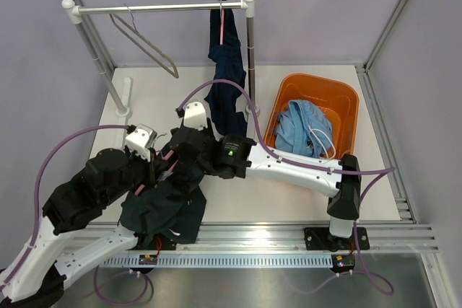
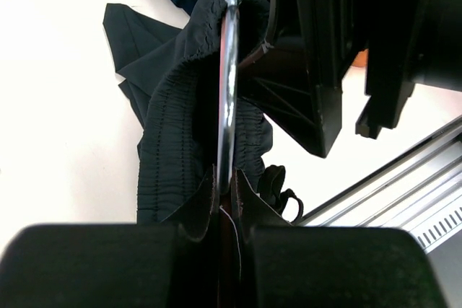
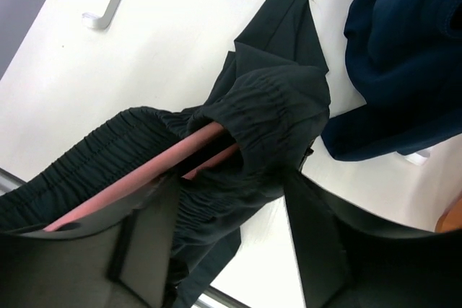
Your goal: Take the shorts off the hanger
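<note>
A black pair of shorts [image 1: 162,210] is held up bunched over the table's near left, its waistband still round a pink hanger [image 3: 144,178]. My left gripper [image 1: 155,167] [image 2: 225,178] is shut on that hanger's chrome hook [image 2: 228,91]. My right gripper [image 1: 177,151] [image 3: 231,185] stands open, its jaws straddling the gathered black waistband [image 3: 274,117]; one jaw lies against the cloth and white table shows beside the other. A dark navy pair of shorts [image 1: 225,77] hangs from a pink hanger on the rail. A light blue pair [image 1: 303,128] lies in the orange basket.
A metal clothes rail [image 1: 159,8] spans the back, with an empty wire hanger [image 1: 144,45] hanging at its left. The orange basket [image 1: 317,81] stands at the right. The rack's right post [image 1: 250,63] stands by the navy shorts. An aluminium rail [image 1: 289,239] runs along the near edge.
</note>
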Controlling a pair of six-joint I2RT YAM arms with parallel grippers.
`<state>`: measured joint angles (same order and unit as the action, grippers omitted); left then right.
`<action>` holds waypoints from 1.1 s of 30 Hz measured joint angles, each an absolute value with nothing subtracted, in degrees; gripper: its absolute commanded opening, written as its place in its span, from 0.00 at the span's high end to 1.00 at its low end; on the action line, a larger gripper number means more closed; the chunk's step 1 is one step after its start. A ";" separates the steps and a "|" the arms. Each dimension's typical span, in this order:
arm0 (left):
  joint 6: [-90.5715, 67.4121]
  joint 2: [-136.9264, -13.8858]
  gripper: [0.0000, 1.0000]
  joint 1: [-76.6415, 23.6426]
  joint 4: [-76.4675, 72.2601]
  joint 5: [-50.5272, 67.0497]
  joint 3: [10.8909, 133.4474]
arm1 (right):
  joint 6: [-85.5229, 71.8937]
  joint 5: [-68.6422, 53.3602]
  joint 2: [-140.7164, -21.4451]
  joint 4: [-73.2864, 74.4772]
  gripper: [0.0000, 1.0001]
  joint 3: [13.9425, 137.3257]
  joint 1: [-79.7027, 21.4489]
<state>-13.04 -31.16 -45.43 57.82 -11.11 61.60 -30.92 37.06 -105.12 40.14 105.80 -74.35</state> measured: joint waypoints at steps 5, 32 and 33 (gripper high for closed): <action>-13.04 -31.16 1.00 -45.43 57.91 -10.83 61.80 | -31.99 38.85 -105.12 38.54 0.42 104.16 -74.28; -11.94 -28.40 1.00 -45.45 61.69 -7.75 64.05 | -30.17 36.84 -100.03 33.95 1.00 97.21 -63.75; -11.77 -27.94 1.00 -45.45 61.69 -7.05 64.05 | -29.85 36.38 -100.03 34.33 1.00 97.45 -63.16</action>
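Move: Just ahead of the right hand, about 3 cm farther out, 2 cm to its right and 4 cm below, is the waistband of the black shorts, still on the pink hanger. The hanger's near arm runs some 4 cm to the hand's left, level with it front to back and slightly lower. The navy shorts hang roughly 20 cm ahead and 11 cm right, at about hand height. From the left hand, that waistband lies about 10 cm ahead, 8 cm right and 6 cm down. Reaching forward and down with a little drift to its right, the right hand closes its half-open fingers on the black waistband, then lifts about 3.5 cm and pulls it forward and right, some 8 cm in all from the pinch, turning slightly clockwise. The left hand keeps hold of the hanger's metal hook, easing back about 2 cm and up 1 cm against the pull. ##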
